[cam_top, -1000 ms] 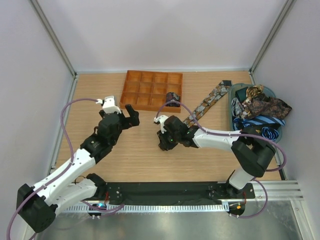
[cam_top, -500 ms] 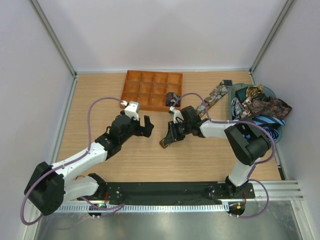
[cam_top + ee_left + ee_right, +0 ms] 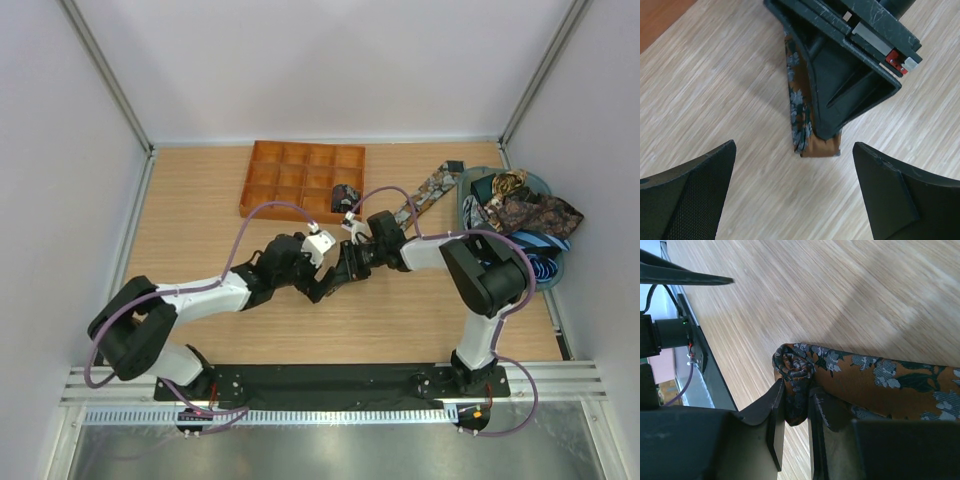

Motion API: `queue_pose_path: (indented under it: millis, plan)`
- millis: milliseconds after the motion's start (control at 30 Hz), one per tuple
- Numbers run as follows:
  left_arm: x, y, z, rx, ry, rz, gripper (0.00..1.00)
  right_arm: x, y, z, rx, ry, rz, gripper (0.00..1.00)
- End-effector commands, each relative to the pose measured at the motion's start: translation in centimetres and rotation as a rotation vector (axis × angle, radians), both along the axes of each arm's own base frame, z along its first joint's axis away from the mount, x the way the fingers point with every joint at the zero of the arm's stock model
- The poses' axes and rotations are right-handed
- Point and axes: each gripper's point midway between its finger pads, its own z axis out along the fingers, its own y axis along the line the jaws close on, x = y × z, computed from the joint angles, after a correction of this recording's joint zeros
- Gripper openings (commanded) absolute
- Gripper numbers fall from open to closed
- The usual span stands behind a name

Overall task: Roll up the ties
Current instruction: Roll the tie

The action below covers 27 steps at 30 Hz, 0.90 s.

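Note:
A brown-gold paisley tie (image 3: pixel 425 192) stretches from the basket at the right toward the table's middle. Its near end is rolled into a small coil (image 3: pixel 792 365), and my right gripper (image 3: pixel 797 415) is shut on that coil, low over the wood. In the left wrist view the tie's end (image 3: pixel 812 142) sticks out under the right gripper's fingers (image 3: pixel 840 85). My left gripper (image 3: pixel 800 200) is wide open just short of that end, touching nothing. From above, the left gripper (image 3: pixel 322 283) and the right gripper (image 3: pixel 340 272) nearly meet. A rolled tie (image 3: pixel 346 194) sits in a front right cell of the tray.
The orange gridded tray (image 3: pixel 270 175) lies at the back centre. A teal basket (image 3: pixel 462 215) at the right holds a pile of paisley and blue striped ties (image 3: pixel 520 215). Side walls close in on the left and right.
My left arm has swung right and forward, bringing its open gripper up to the right gripper. The right gripper keeps its hold on the tie's rolled end and has barely shifted.

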Motion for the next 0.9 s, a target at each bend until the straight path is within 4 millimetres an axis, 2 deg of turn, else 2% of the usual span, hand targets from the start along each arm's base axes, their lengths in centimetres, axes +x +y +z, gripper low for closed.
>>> queue_pose_path:
  millis: [0,167,200,400,467,533,667,867]
  plan:
    - [0.7,-1.9,0.7,0.028,-0.051,-0.105,1.0,0.0,-0.5,-1.7,-0.035,0.012,-0.016,0.19]
    - [0.7,-3.3,-0.5,0.067,0.007,-0.17,1.0,0.1,-0.5,-1.9,-0.023,0.024,-0.021,0.19]
    - [0.7,-3.3,-1.3,0.089,0.021,-0.168,1.0,0.2,-0.5,-1.9,-0.023,0.025,-0.023,0.19]
    - [0.6,-2.8,-2.8,0.135,0.063,-0.15,0.97,0.4,-0.5,-1.9,-0.02,0.025,-0.024,0.19]
    - [0.3,-2.9,-3.3,0.141,0.084,-0.163,0.88,0.4,-0.4,-2.0,-0.02,0.029,-0.021,0.19]
    - [0.1,-3.0,-3.7,0.155,0.113,-0.173,0.84,0.5,-0.4,-1.9,-0.017,0.03,-0.02,0.19]
    - [-0.3,-3.6,-4.5,0.153,0.144,-0.206,0.81,0.5,-0.4,-2.0,-0.016,0.031,-0.019,0.19]
    - [0.3,-4.0,-5.2,0.168,0.143,-0.189,0.77,0.5,-0.3,-2.1,-0.015,0.037,-0.019,0.19]
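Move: The tie's partly rolled end, pinched between the right fingers right at the hand point, is about 4 cm to the left hand's right, level with it fore and aft, and 6 cm below. From the left hand, the tie's flat length is centred some 17 cm ahead, 21 cm right and 7 cm lower; the finished roll in the tray is about 22 cm ahead, 6 cm right and 5 cm lower. The rolled end stays gripped in the right hand, which holds still, while the open left hand closes in on it: first a couple of centimetres right and slightly down, then mainly straight down, about 5 cm lower in all. The left wrist turns some 10 degrees clockwise and rolls a little as its fingers begin to close, narrowing by roughly a quarter with the roll between them; whether they touch it can't be seen. ##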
